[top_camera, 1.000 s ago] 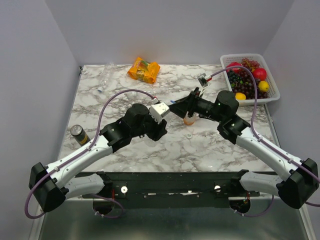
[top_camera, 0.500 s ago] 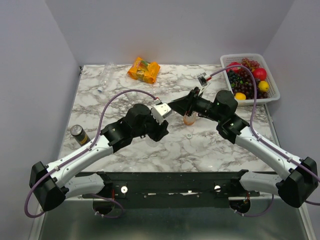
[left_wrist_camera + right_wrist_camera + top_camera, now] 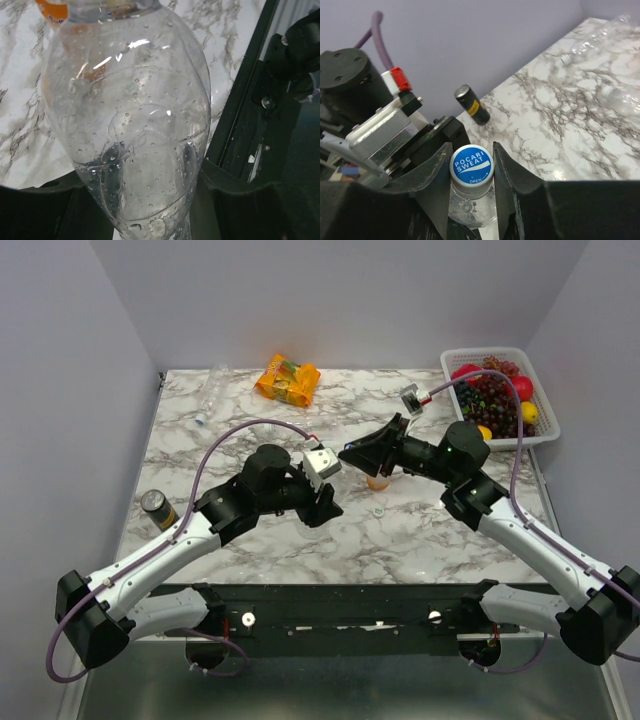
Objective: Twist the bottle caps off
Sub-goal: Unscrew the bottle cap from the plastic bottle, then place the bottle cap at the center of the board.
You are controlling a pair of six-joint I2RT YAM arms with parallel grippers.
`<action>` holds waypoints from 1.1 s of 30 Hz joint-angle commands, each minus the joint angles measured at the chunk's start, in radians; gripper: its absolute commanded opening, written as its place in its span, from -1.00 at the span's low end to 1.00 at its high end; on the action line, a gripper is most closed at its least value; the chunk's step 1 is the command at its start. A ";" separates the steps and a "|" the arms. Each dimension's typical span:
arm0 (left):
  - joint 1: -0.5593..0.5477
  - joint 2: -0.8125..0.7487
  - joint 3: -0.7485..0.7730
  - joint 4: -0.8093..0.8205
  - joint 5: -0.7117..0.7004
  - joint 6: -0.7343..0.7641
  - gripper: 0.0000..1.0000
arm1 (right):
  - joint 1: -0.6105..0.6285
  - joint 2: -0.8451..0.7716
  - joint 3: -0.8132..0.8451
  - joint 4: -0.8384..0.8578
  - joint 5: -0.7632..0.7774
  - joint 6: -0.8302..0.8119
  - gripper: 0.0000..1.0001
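Observation:
My left gripper [image 3: 145, 212] is shut on the lower body of a clear, colourless bottle [image 3: 130, 110] with droplets inside, held above the table. Its blue cap [image 3: 471, 165], printed POCARI SWEAT, sits between the fingers of my right gripper [image 3: 470, 149], which is shut on it from both sides. In the top view the two grippers meet over the table's middle, left gripper [image 3: 323, 495] facing right gripper [image 3: 352, 453]. An orange bottle [image 3: 378, 480] stands just behind them, and a small white cap [image 3: 378, 510] lies loose on the marble. Another clear bottle [image 3: 205, 400] lies at the back left.
An orange snack packet [image 3: 287, 378] lies at the back centre. A white basket [image 3: 545, 430] of fruit sits at the back right. A dark can [image 3: 158, 508] stands near the left edge. Grey walls enclose the marble table [image 3: 300, 540] on three sides.
My right gripper has closed from open onto the blue cap. Both arms shifted slightly, the right wrist drawing to the right; the left gripper kept its hold on the bottle.

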State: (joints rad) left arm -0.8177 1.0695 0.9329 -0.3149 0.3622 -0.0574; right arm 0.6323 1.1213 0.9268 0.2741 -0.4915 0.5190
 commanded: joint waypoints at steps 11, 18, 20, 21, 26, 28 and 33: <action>0.046 -0.013 -0.037 0.166 0.478 -0.053 -0.24 | -0.115 -0.018 -0.013 0.346 -0.533 0.128 -0.59; 0.049 -0.023 -0.054 0.195 0.518 -0.068 -0.24 | -0.174 -0.043 -0.008 0.367 -0.558 0.157 -0.58; 0.049 -0.020 -0.051 0.180 0.508 -0.062 -0.24 | -0.192 -0.046 -0.005 0.369 -0.553 0.173 -0.58; 0.049 -0.017 -0.046 0.177 0.503 -0.055 -0.24 | -0.197 -0.049 0.000 0.369 -0.552 0.174 -0.58; 0.049 -0.022 -0.045 0.163 0.462 -0.045 -0.24 | -0.223 -0.067 0.007 0.355 -0.524 0.177 -0.58; 0.049 -0.026 -0.037 0.137 0.411 -0.027 -0.24 | -0.250 -0.098 0.023 0.264 -0.477 0.141 -0.58; 0.048 -0.069 -0.031 0.088 0.144 -0.013 -0.24 | -0.261 -0.184 0.139 -0.214 -0.103 -0.143 -0.57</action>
State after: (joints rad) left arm -0.7734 1.0492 0.8883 -0.1829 0.7330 -0.0952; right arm 0.3828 1.0100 0.9623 0.4065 -0.8978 0.5884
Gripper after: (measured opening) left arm 0.559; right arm 0.416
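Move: The blue-topped cap is already pinched between the right fingertips, on the neck of the clear bottle held in the left hand; the middle of that bottle lies about 4 cm back, 2 cm left and 8 cm below the right hand. The orange bottle stands some 7 cm ahead, 8 cm right and 23 cm below it, and a loose cap on the table about level, 8 cm right and 34 cm below. From the left hand, the blue-topped cap is roughly 6 cm ahead, 3 cm right and 11 cm above. The cap stays pinched in the right fingers while both hands carry cap and bottle back about 6 cm and up, the right turning some 20 degrees counter-clockwise and the left as much clockwise. Then the right hand draws the cap away from the neck, rightwards and further up, swinging forward again late; the left keeps its grip on the bottle, pauses, and at the end eases slightly forward and down. ##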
